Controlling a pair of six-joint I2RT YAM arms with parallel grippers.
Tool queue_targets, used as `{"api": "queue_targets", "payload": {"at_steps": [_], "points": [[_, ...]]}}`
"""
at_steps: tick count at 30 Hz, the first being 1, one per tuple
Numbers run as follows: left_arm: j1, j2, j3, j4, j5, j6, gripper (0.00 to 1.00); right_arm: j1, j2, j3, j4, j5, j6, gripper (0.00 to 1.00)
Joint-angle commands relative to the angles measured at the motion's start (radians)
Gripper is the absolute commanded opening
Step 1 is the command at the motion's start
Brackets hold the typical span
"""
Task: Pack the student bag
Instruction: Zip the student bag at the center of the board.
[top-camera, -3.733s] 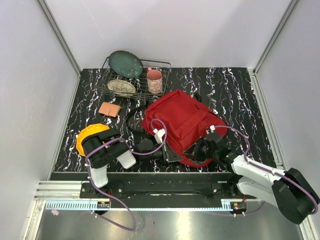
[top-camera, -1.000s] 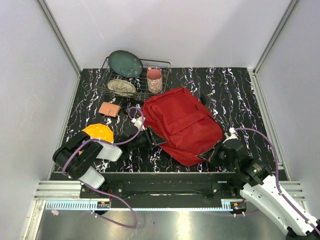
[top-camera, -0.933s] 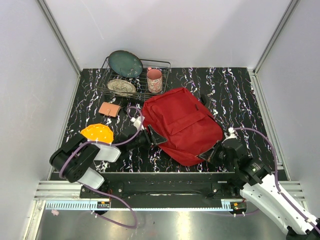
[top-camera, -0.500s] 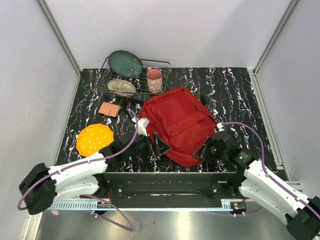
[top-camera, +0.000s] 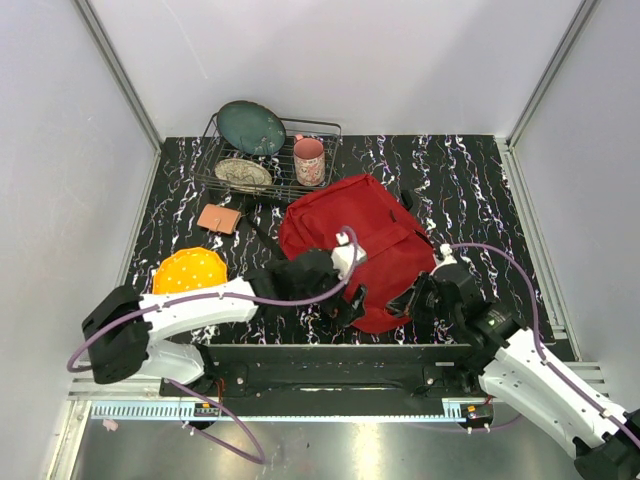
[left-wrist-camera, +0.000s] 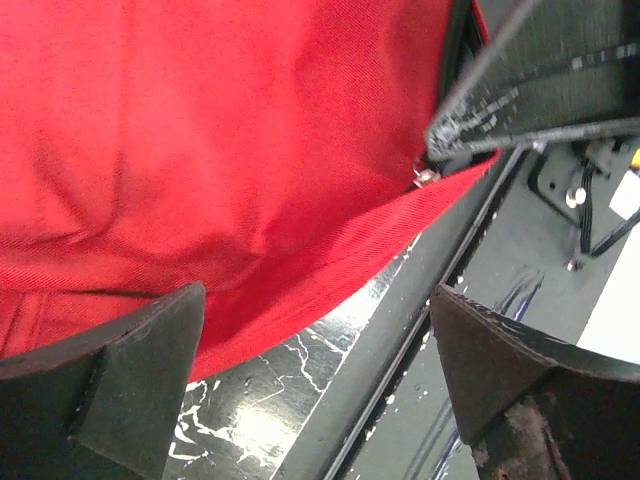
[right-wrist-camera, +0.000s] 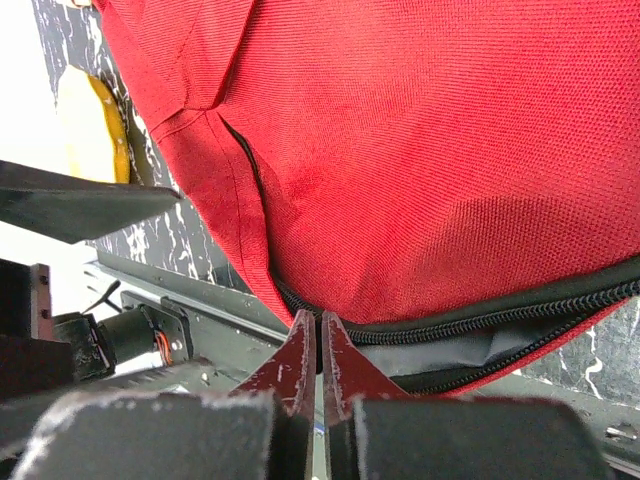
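Observation:
The student bag (top-camera: 365, 235), a big dark-red backpack, lies flat in the middle of the table. Its near-edge zip (right-wrist-camera: 520, 325) gapes a little and shows grey lining. My right gripper (top-camera: 413, 300) is shut at that zip's end, on the zip pull (left-wrist-camera: 425, 177), at the bag's near corner (right-wrist-camera: 318, 322). My left gripper (top-camera: 346, 303) hovers open just left of it over the bag's near edge (left-wrist-camera: 315, 300). Its fingers (left-wrist-camera: 130, 370) are spread wide with only red fabric (left-wrist-camera: 200, 130) and table edge between them.
An orange plate (top-camera: 190, 273) lies at the near left, with a brown wallet (top-camera: 218, 218) behind it. A wire rack (top-camera: 280, 182) at the back left holds a green plate (top-camera: 250, 127), a patterned plate (top-camera: 243, 172) and a pink mug (top-camera: 309, 160). The table's front rail (left-wrist-camera: 420, 300) runs right under both grippers.
My left gripper has opened, let go at the bag's left side and swung right to the near edge. The right gripper stays shut on the zip.

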Motion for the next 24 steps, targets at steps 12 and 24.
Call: {"api": "queue_targets", "payload": {"at_steps": [12, 24], "points": [[-0.070, 0.217, 0.146, 0.051, 0.058, 0.197, 0.99, 0.005, -0.037, 0.033, -0.006, 0.024, 0.009, 0.00], [-0.097, 0.278, 0.145, 0.039, 0.080, 0.160, 0.20, 0.005, -0.074, 0.035, -0.073, 0.099, 0.026, 0.00]]}}
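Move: My left hand, open, goes for the bag's near edge beside the zip, about 4 cm to its right, 2 cm back and some 6 cm below. The metal zip pull is roughly 7 cm to its right, 2 cm back and 5 cm down, and the bag's red body spreads about 11 cm ahead, level sideways. From my right hand, shut at the zip, that edge is about 3 cm to the left, level fore and aft, 1 cm lower. I lower my left hand about 6 cm while carrying it some 4 cm right and a little back, towards the zip pull and my right fingertips, turning about 15 degrees clockwise. Near the end I close its wide-open fingers and pinch the bag's red edge beside the zip. My right hand stays nearly in place, fingers still shut on the zip. ##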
